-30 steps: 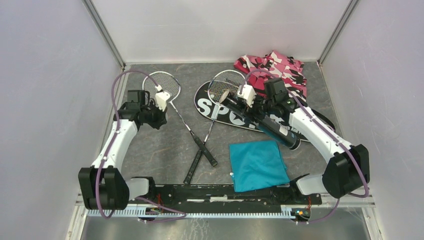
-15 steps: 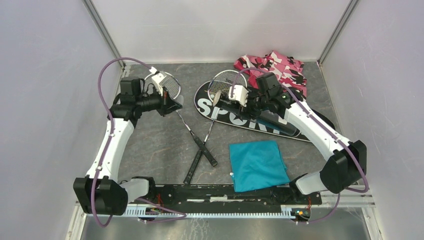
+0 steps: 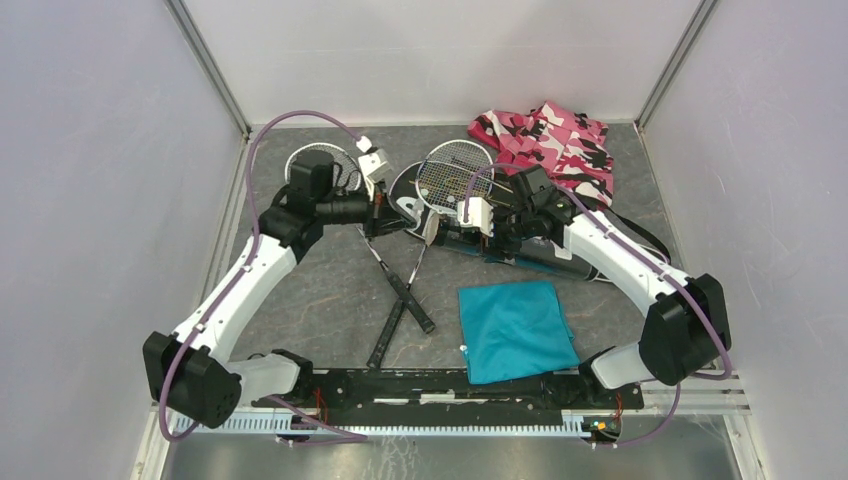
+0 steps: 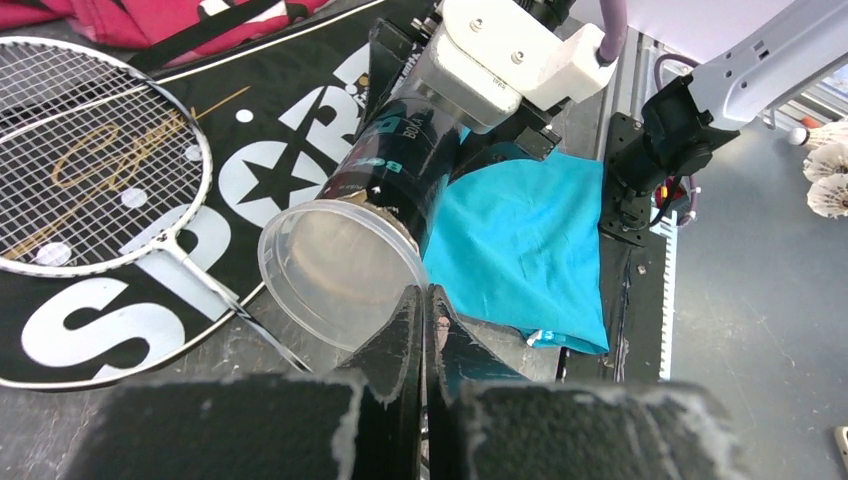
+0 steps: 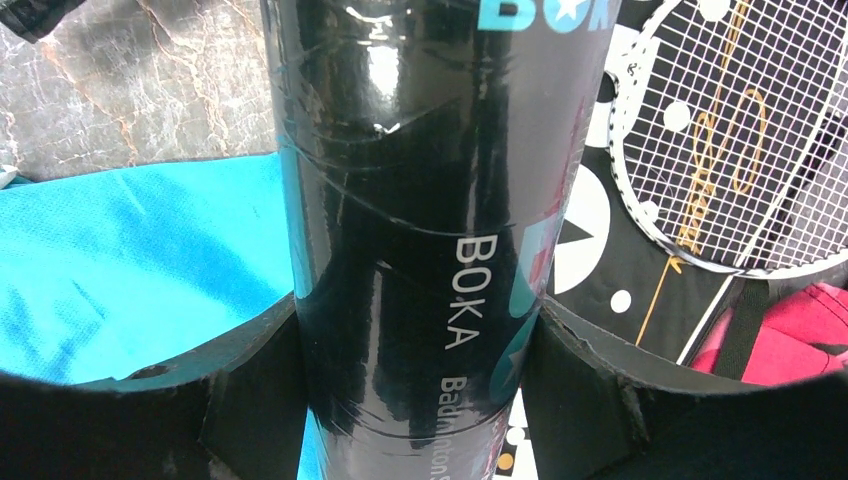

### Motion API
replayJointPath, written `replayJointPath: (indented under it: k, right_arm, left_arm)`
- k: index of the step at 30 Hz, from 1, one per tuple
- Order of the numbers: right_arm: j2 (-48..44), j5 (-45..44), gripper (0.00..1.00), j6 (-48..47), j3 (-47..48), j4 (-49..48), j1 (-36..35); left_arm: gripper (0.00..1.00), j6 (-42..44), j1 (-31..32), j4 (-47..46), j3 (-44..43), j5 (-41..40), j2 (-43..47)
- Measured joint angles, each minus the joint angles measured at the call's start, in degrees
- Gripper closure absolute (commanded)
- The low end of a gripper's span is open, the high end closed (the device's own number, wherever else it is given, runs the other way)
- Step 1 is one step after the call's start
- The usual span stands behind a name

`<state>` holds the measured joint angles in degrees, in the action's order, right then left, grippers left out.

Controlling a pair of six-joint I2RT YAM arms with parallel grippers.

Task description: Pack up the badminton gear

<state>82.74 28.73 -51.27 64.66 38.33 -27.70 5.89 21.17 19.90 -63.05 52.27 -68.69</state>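
My right gripper (image 3: 478,228) (image 5: 420,335) is gripping the long black tube (image 3: 540,255) (image 5: 420,170), holding it over the black "SPORT" bag (image 3: 402,186) (image 4: 300,120). The tube's open end points left. My left gripper (image 3: 405,215) (image 4: 425,300) is shut, with its tips pinching the rim of a translucent cap. Two racquets cross on the table (image 3: 402,292). One head (image 3: 455,165) lies on the bag; the other (image 3: 322,160) is partly hidden behind my left arm. Shuttlecocks (image 4: 828,160) show at the far right of the left wrist view.
A teal cloth (image 3: 515,330) lies in front of the right arm, just under the tube's near side. Pink-black camouflage fabric (image 3: 555,140) is bunched at the back right. Walls close in the table on three sides.
My left arm has swung right from the left racquet head to the tube's open end. My right gripper has held the tube in about the same place over the bag.
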Motion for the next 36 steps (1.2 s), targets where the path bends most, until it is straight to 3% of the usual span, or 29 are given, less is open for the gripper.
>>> replayJointPath:
  k: [14,36]
  right_arm:
    - [0.52,2.6,0.72,-0.5,0.0,-0.11,0.0]
    - [0.59,3.82,0.72,0.48,0.0,-0.57,0.0]
  left_arm:
    - [0.98,-0.5,5.64,-4.26,1.97,-5.01,-2.91]
    - [0.98,-0.5,5.95,-6.75,5.51,-6.93,-3.78]
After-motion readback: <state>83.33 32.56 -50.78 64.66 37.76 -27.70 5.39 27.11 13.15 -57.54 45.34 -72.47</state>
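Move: The left hand already pinches the clear lid by its edge. The tube's open mouth lies about 6 cm to its right, 4 cm below and roughly 1 cm ahead. Under the left hand, some 25 cm down, the crossed racket grips lie 8 cm back, and the nearer racket's head is 28 cm ahead and 12 cm to its right. From the right hand, which holds the tube, that mouth is about 13 cm left, 8 cm up and level fore-and-aft. First to the right and then mostly down, the left hand brings the lid in towards the tube's mouth, sinking about 5 cm in all with some 2.5 cm of sideways travel; it stops there, fingers still shut on the lid's edge, wrist barely tilting. The right hand keeps its grip on the slanted tube and shifts it only about 1 cm left. ##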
